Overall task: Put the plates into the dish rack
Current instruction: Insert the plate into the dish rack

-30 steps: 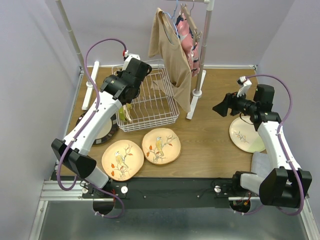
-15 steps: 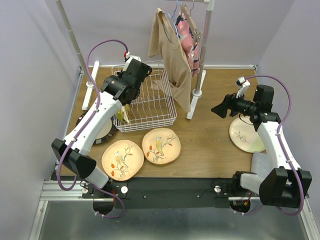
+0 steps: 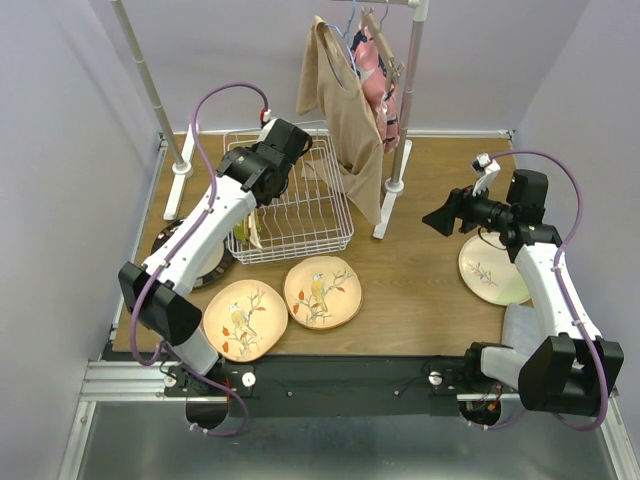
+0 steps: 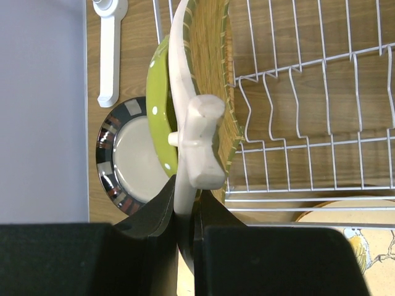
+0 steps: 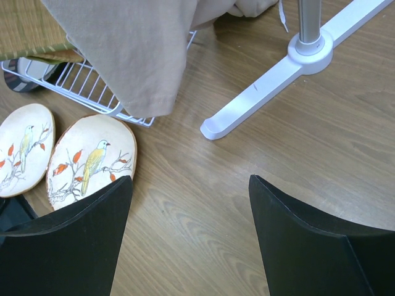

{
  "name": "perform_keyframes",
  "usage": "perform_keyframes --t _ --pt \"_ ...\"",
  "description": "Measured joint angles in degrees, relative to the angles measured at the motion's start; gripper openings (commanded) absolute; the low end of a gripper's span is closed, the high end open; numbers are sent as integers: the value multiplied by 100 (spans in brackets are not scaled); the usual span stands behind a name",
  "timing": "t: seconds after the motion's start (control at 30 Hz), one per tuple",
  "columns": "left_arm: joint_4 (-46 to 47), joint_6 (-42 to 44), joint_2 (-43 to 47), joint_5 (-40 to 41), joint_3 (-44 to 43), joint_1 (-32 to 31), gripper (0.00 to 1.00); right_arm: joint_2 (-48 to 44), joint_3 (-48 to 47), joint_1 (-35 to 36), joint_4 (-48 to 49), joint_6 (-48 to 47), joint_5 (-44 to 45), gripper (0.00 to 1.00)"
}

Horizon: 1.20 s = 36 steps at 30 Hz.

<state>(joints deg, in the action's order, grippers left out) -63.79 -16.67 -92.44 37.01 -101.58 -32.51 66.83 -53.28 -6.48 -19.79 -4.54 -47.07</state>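
My left gripper (image 4: 185,203) is shut on the cream rim of a yellow woven-look plate (image 4: 213,68), held on edge over the left end of the white wire dish rack (image 4: 296,123). A lime dotted plate (image 4: 159,105) stands just left of it. A dark-rimmed beige plate (image 4: 129,163) lies flat on the table outside the rack. In the top view the left gripper (image 3: 265,178) is over the dish rack (image 3: 310,205). Two peach bird plates (image 3: 245,320) (image 3: 322,292) lie in front. My right gripper (image 3: 437,217) hangs open and holds nothing, near a cream plate (image 3: 492,272).
A clothes rail with a beige garment (image 3: 345,110) stands behind the rack, its white foot (image 5: 271,80) on the table between rack and right arm. The garment (image 5: 136,49) drapes over the rack's right corner. Another white rail foot (image 4: 110,55) lies left of the rack.
The left gripper has hardly moved, with the plate in its grip, still over the rack. The right arm has hardly moved.
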Motion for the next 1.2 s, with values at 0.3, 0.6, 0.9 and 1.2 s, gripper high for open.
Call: perform_keyframes --t 0.3,0.6,0.9,1.2 --pt "17 168 -485 -37 -356 22 0 2 0 0 0 -2 7 84" --pt "79 297 -798 -179 -520 138 0 0 0 0 0 -2 42 84" --pt "118 337 -809 -472 -575 299 0 2 0 0 2 0 79 84" --pt "192 363 -1067 -691 -575 448 21 2 0 0 0 -2 96 84"
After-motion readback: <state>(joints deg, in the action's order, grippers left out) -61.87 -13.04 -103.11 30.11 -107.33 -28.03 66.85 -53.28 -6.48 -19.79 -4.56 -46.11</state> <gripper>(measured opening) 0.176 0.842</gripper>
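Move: The left hand grips the yellow woven plate by its top edge. The rack slot it goes for is about 9 cm ahead, in line with the hand and some 14 cm below. Level with the slot stand the orange woven plate, about 2 cm to its left, and the green plate, 5 cm left. The dark-rimmed plate lies 4 cm back, 14 cm left, 25 cm down. From the right hand the slot is about 34 cm left, 12 cm ahead. With its fingers still shut on the yellow woven plate, the left hand eases it forward and down into the dish rack beside the orange woven plate, about 4 cm each way, drifting a centimetre to the right. The forward part comes mostly first, then after a near pause the hand sinks a further couple of centimetres, its fingers tipping some 5 degrees farther down. ##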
